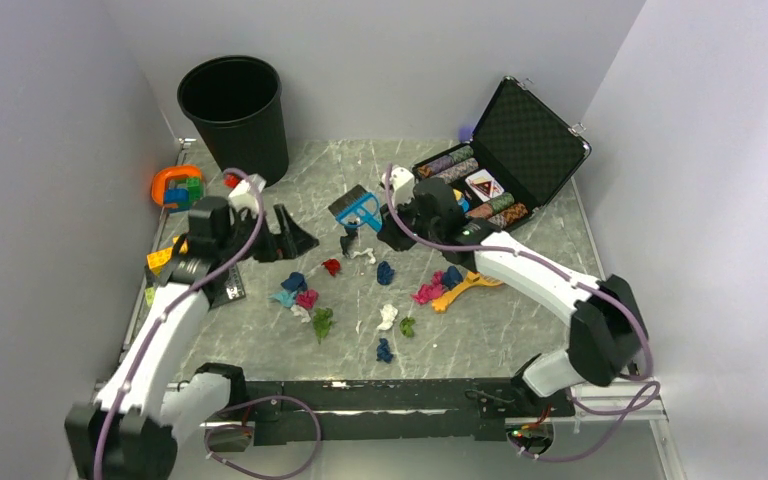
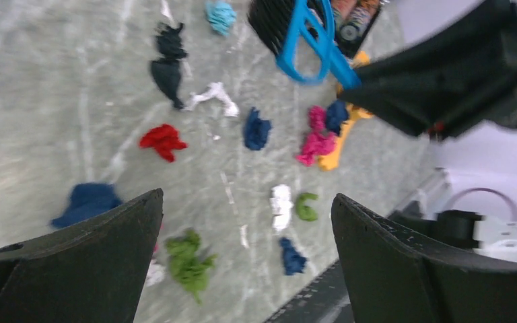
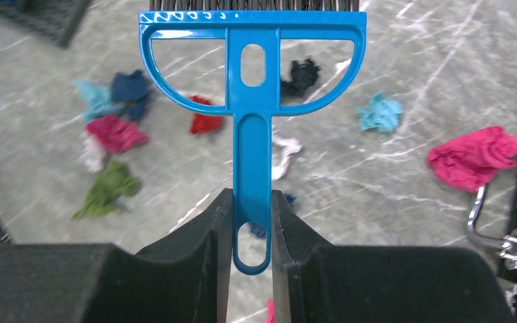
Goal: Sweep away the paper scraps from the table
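Paper scraps in pink, red, blue, teal, green and white lie scattered over the middle of the table (image 1: 520, 330), from a cluster (image 1: 300, 290) at the left to a pink wad (image 1: 428, 290) at the right. My right gripper (image 3: 252, 202) is shut on the handle of a blue brush (image 3: 252, 148), whose black bristles point away from me. In the top view the brush (image 1: 357, 210) hangs over the far edge of the scraps. My left gripper (image 2: 248, 195) stands open and empty above the scraps, with a green wad (image 2: 187, 259) and a white one (image 2: 281, 205) below it.
A black bin (image 1: 235, 115) stands at the back left. An open black case (image 1: 505, 160) with poker chips sits at the back right. An orange and blue toy (image 1: 175, 185) lies at the left edge, and an orange piece (image 1: 465, 290) lies under my right arm.
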`<move>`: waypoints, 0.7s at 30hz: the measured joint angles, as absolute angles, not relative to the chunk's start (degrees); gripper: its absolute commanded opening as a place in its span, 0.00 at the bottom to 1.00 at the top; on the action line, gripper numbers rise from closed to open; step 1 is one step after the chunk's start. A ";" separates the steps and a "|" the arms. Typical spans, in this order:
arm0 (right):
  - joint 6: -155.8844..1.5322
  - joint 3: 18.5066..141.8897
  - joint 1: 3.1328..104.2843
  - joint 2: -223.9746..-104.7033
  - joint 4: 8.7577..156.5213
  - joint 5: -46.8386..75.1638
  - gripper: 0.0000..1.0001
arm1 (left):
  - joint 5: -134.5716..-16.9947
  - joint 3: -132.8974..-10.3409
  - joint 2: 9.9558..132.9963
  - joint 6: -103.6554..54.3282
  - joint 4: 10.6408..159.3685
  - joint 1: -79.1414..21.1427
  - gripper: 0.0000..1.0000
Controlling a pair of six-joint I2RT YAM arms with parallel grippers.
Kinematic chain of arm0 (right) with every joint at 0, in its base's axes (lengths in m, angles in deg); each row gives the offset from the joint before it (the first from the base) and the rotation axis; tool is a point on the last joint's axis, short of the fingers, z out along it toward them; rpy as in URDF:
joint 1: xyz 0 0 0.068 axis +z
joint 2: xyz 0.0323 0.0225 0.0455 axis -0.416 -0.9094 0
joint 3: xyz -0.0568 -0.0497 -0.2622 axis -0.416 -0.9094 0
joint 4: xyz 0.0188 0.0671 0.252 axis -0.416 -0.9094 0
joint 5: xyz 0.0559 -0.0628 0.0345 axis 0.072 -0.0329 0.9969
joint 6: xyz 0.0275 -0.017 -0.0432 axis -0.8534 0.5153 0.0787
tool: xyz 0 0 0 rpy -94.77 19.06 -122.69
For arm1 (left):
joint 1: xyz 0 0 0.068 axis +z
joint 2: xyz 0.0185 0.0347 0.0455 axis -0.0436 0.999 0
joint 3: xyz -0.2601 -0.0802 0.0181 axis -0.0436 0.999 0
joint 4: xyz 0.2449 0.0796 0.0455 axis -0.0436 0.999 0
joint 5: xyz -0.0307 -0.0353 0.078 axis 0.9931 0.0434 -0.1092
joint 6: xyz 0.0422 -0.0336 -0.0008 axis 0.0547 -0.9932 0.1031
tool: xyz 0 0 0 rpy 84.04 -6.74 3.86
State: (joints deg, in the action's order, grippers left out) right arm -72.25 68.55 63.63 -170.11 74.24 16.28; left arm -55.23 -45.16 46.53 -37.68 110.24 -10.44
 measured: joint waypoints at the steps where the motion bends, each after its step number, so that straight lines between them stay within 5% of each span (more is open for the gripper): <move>1: -72.25 67.50 63.98 -168.29 74.22 16.81 0.19 | -53.67 -45.93 49.02 -38.84 109.33 -10.42 0.99; 11: -71.97 60.27 69.42 -155.75 68.71 20.61 0.20 | -40.14 -53.21 66.09 -53.75 95.16 -10.79 0.99; 21: -71.77 59.87 73.81 -152.69 66.28 19.60 0.19 | -37.22 -60.79 74.15 -54.43 98.38 -19.52 0.96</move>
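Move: The blue brush, held by its handle in the right hand, has its middle about 8 cm ahead of the empty left hand, 15 cm to its right and 8 cm lower. The red scrap lies some 8 cm ahead, 8 cm right and 20 cm below the left hand. From the right hand, the near white scrap is about 9 cm back, 3 cm left and 15 cm down, the near green one 11 cm back and 2 cm right. The brush, still pinched by its handle, is drawn back about 11 cm by the right hand, rising a little and swinging some 13 degrees counter-clockwise, to above the near white and green scraps. The wide-open left hand swings in towards the brush, forward and right and then mostly right, about 11 cm across and 3 cm up, turning clockwise, tipping down and rolling its left side down. ##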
